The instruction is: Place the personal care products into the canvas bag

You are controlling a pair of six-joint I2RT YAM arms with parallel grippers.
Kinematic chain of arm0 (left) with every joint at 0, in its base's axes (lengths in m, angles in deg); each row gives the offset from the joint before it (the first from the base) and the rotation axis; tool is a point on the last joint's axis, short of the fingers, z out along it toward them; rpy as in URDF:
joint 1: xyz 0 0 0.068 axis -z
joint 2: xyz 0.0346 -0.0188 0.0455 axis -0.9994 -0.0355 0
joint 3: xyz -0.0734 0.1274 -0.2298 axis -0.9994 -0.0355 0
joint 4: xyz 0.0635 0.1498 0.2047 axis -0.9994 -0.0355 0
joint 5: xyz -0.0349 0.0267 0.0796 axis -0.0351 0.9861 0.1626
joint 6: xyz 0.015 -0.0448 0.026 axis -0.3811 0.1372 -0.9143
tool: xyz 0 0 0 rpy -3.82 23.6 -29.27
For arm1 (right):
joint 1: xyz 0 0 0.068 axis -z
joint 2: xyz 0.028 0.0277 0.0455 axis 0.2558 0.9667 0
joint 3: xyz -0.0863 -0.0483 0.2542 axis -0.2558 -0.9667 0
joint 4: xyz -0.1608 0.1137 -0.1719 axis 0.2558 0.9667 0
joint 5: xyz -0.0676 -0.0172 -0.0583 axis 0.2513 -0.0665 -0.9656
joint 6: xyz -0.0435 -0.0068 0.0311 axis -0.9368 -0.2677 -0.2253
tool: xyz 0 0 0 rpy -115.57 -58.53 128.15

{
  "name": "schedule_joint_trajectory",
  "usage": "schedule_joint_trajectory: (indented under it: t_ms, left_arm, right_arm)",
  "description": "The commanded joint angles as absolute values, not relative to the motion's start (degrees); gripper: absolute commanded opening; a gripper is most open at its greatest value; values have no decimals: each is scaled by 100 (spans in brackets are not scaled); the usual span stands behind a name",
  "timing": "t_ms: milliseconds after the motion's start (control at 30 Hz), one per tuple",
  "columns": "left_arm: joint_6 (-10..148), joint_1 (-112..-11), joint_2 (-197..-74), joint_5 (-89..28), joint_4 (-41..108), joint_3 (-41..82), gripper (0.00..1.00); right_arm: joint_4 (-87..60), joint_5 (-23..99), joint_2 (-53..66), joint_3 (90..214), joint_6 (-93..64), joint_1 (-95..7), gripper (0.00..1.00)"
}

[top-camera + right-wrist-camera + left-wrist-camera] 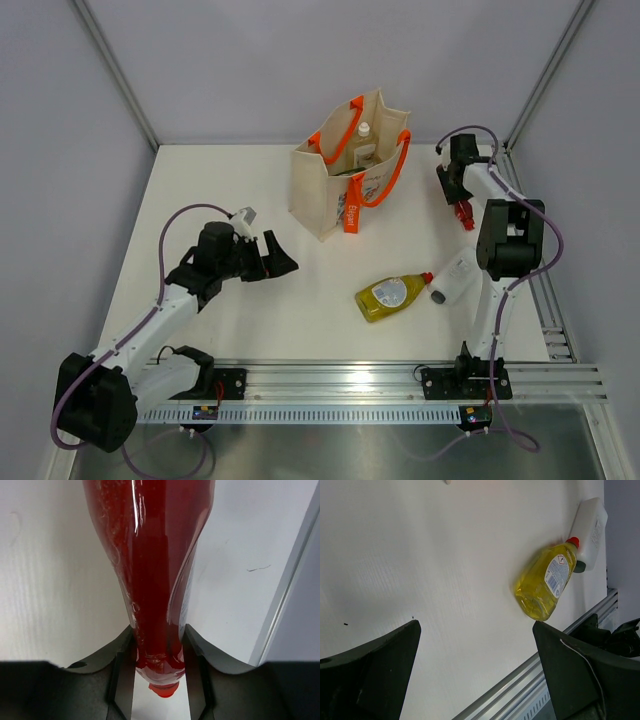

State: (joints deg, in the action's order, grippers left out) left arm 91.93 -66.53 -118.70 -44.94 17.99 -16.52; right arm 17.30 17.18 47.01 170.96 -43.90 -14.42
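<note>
The canvas bag point(345, 180) stands upright at the back centre, orange handles up, with a clear white-capped bottle point(364, 132) showing inside. My right gripper point(461, 199) is shut on the neck of the red bottle point(464, 213) near the right edge; in the right wrist view point(159, 656) the red bottle point(150, 555) sits between both fingers. The yellow bottle point(393, 295) and the white bottle with dark cap point(455, 275) lie on the table. My left gripper point(283, 262) is open and empty, left of the yellow bottle point(545, 582) and white bottle point(590, 527). The green bottle is out of view.
An aluminium rail point(380, 380) runs along the near edge, with both arm bases on it. A second rail point(548, 300) runs down the right side. Grey walls close the back and sides of the white table point(230, 180).
</note>
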Motion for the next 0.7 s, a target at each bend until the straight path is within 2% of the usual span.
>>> schedule_joint_trajectory:
  t_ms: [0, 400, 567, 667]
  left_arm:
    - [9027, -6625, -11739, -4380, 1993, -1623, 99]
    - [9045, -6625, -11792, -4388, 2020, -1553, 99]
    - [9045, -6625, -11809, -4423, 1993, -1562, 99]
    - [9019, -6625, -11853, -4424, 1932, -1483, 99]
  right_arm:
    - [2522, 2180, 5157, 17458, -4209, -1148, 41]
    - [3717, 2971, 5921, 18996, -3937, -700, 45]
    - [3990, 2936, 6298, 19611, -4069, -665, 74]
    - [4657, 2919, 6868, 20611, -4043, -673, 76]
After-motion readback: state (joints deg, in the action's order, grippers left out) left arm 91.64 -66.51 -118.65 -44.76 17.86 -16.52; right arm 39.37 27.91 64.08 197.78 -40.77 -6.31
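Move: The right hand, already gripping the red bottle near its neck, is taking it to a clear table spot about 4 cm to the right, 1 cm ahead and 4 cm below. The white bottle lies some 20 cm back, straight behind; the yellow bottle about 25 cm back and 15 cm left; the canvas bag roughly 27 cm left, nearly level. From the left hand, that spot is around 23 cm ahead and 45 cm right, some 12 cm lower. The right hand carries the red bottle about 4 cm right, then opens its fingers and sinks 3 cm. ##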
